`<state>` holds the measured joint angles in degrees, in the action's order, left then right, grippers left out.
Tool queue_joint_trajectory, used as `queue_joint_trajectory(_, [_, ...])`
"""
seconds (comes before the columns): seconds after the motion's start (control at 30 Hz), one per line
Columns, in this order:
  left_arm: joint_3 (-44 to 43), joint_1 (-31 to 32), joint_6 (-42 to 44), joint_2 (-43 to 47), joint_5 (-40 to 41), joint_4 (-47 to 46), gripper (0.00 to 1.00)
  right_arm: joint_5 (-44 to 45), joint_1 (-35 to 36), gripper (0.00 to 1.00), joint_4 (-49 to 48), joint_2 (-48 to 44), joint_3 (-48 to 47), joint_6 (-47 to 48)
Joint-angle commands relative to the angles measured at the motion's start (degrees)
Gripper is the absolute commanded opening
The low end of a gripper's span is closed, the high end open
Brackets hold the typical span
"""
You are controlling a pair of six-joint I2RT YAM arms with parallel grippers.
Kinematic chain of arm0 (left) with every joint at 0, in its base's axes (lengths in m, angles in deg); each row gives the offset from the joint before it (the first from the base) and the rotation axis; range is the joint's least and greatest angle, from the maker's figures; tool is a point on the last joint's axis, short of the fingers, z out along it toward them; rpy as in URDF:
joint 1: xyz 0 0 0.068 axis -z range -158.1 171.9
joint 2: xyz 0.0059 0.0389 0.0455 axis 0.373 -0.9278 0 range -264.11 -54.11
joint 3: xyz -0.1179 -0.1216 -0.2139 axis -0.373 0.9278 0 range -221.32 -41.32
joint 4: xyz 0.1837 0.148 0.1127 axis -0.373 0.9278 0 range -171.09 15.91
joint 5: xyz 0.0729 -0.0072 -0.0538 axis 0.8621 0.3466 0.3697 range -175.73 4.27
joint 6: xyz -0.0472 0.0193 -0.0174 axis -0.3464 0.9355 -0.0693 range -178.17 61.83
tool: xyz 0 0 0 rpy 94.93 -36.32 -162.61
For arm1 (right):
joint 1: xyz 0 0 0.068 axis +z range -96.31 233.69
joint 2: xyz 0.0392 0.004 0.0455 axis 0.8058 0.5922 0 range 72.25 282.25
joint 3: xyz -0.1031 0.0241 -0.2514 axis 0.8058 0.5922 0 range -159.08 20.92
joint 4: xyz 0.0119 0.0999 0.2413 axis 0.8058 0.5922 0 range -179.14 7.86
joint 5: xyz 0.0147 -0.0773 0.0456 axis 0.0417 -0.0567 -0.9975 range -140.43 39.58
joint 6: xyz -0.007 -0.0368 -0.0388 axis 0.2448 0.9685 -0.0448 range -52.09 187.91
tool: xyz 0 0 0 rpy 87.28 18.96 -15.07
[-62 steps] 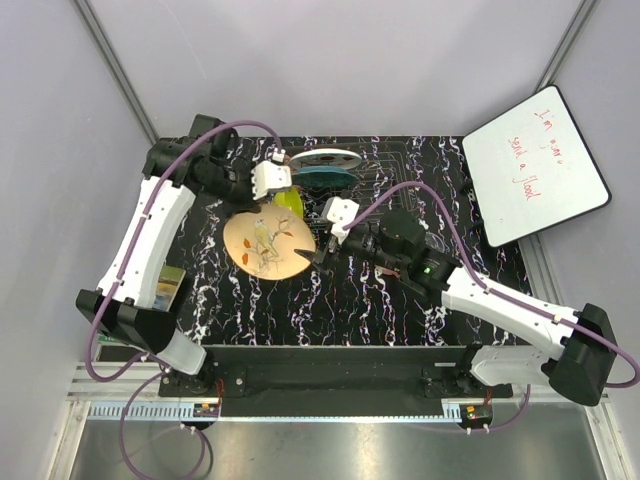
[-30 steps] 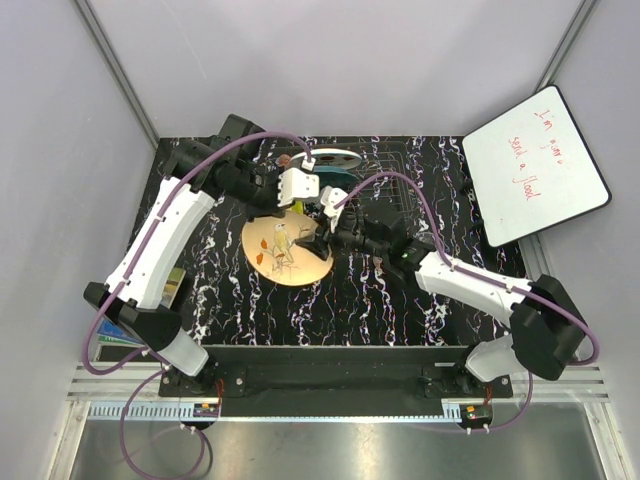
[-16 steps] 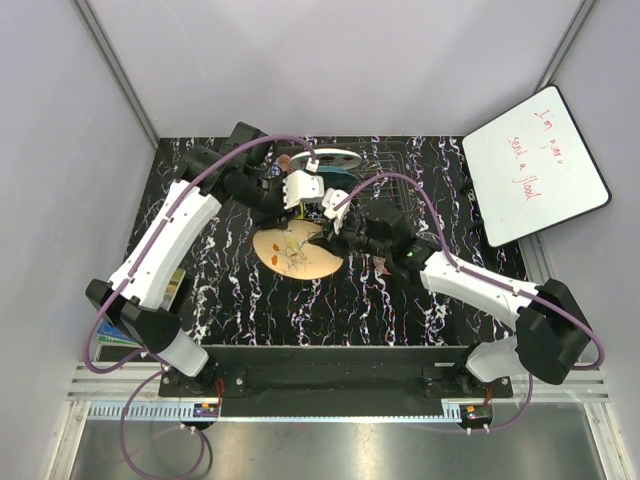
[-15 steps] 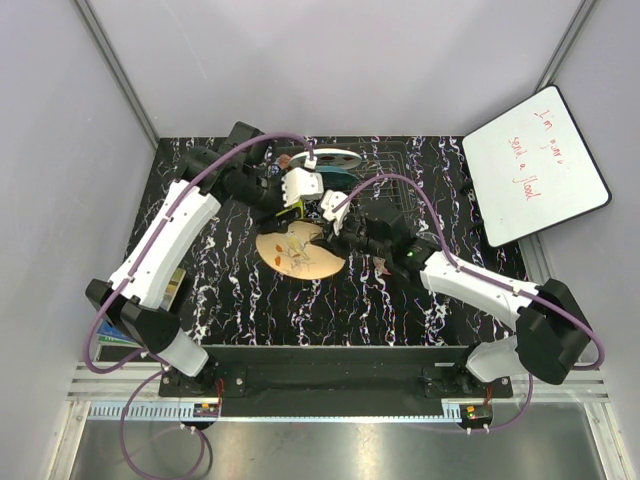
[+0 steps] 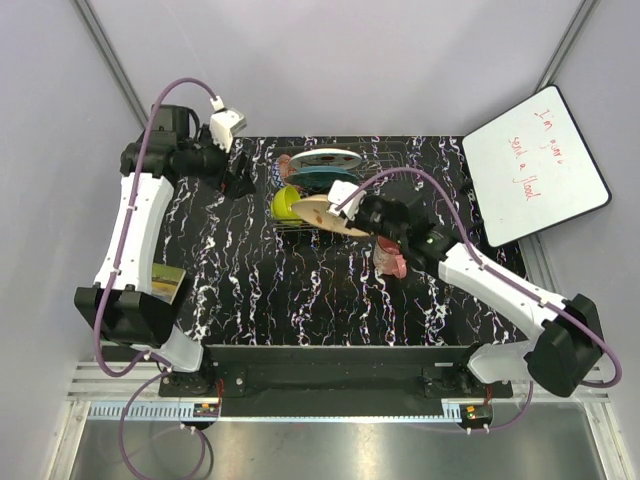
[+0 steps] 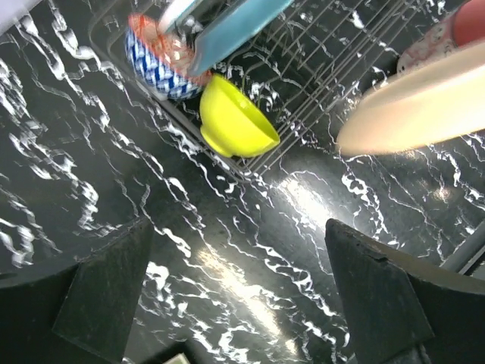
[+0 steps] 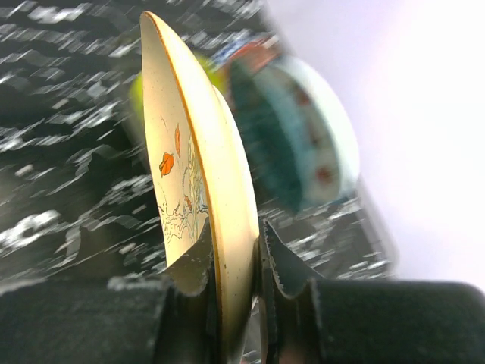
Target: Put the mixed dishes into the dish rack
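My right gripper (image 5: 350,216) (image 7: 231,265) is shut on the rim of the peach floral plate (image 5: 314,211) (image 7: 198,171), holding it edge-on above the front of the dish rack (image 5: 395,180) (image 6: 326,68). In the rack stand the teal plate (image 5: 318,178) (image 7: 265,144) and the white plate with red slices (image 5: 325,158) (image 7: 326,144), with the lime-yellow bowl (image 5: 285,203) (image 6: 235,121) and the red patterned bowl (image 6: 155,57) at its left end. A pink mug (image 5: 392,258) lies on the table. My left gripper (image 5: 240,185) (image 6: 242,296) is open and empty at the back left.
A white board with red writing (image 5: 535,165) leans at the back right. A yellow book (image 5: 160,283) lies at the table's left edge beside the left arm. The table is black with white veins (image 5: 300,300).
My left gripper has let go of the peach plate, opened wide and drawn back to the far left. The right gripper has taken the plate from the left one in mid-air and tipped it edge-on by the rack.
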<state>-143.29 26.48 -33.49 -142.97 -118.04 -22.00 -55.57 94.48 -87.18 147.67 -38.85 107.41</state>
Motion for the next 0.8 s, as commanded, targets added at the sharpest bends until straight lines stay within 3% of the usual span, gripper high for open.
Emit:
queue_joint_trajectory(0.0, [7.64,-0.18,-5.96,-0.26,-2.06,-3.80,0.99,2.16,-0.89,0.00,-12.32,-3.96,-9.30,8.30])
queue_joint_trajectory(0.27, [13.11,-0.18,-10.01,-6.66,-3.10,-8.20,0.99,4.00,-1.77,0.00,-14.96,4.02,-11.60,18.31])
queue_joint_trajectory(0.77, [14.78,-0.18,-9.40,-11.69,-2.93,-12.86,0.96,4.01,-2.56,0.00,-17.16,13.88,-13.62,17.01])
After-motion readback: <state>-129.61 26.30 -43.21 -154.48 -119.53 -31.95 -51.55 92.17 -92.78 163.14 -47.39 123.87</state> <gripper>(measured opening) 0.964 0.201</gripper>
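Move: The beige plate, already pinched by the right hand, is bound for the rack slot just in front of the teal plate, about 11 cm ahead, 4 cm left and 13 cm below that hand. The teal plate stands some 3 cm beyond the slot; the green bowl is about 9 cm ahead and 13 cm left of the right hand, 18 cm down. From the open, empty left hand, the bowl lies roughly 7 cm ahead, 9 cm right and 23 cm below. The beige plate stays pinched as the right hand lifts it about 8 cm while easing forward, then carries it on and down 10 cm into the rack in front of the teal plate, some 8 cm forward in all, tipping up and rolling its left side down. Meanwhile the open left hand sinks about 13 cm beside the green bowl and the rack's near-left corner, tipping some 20 degrees further down. ##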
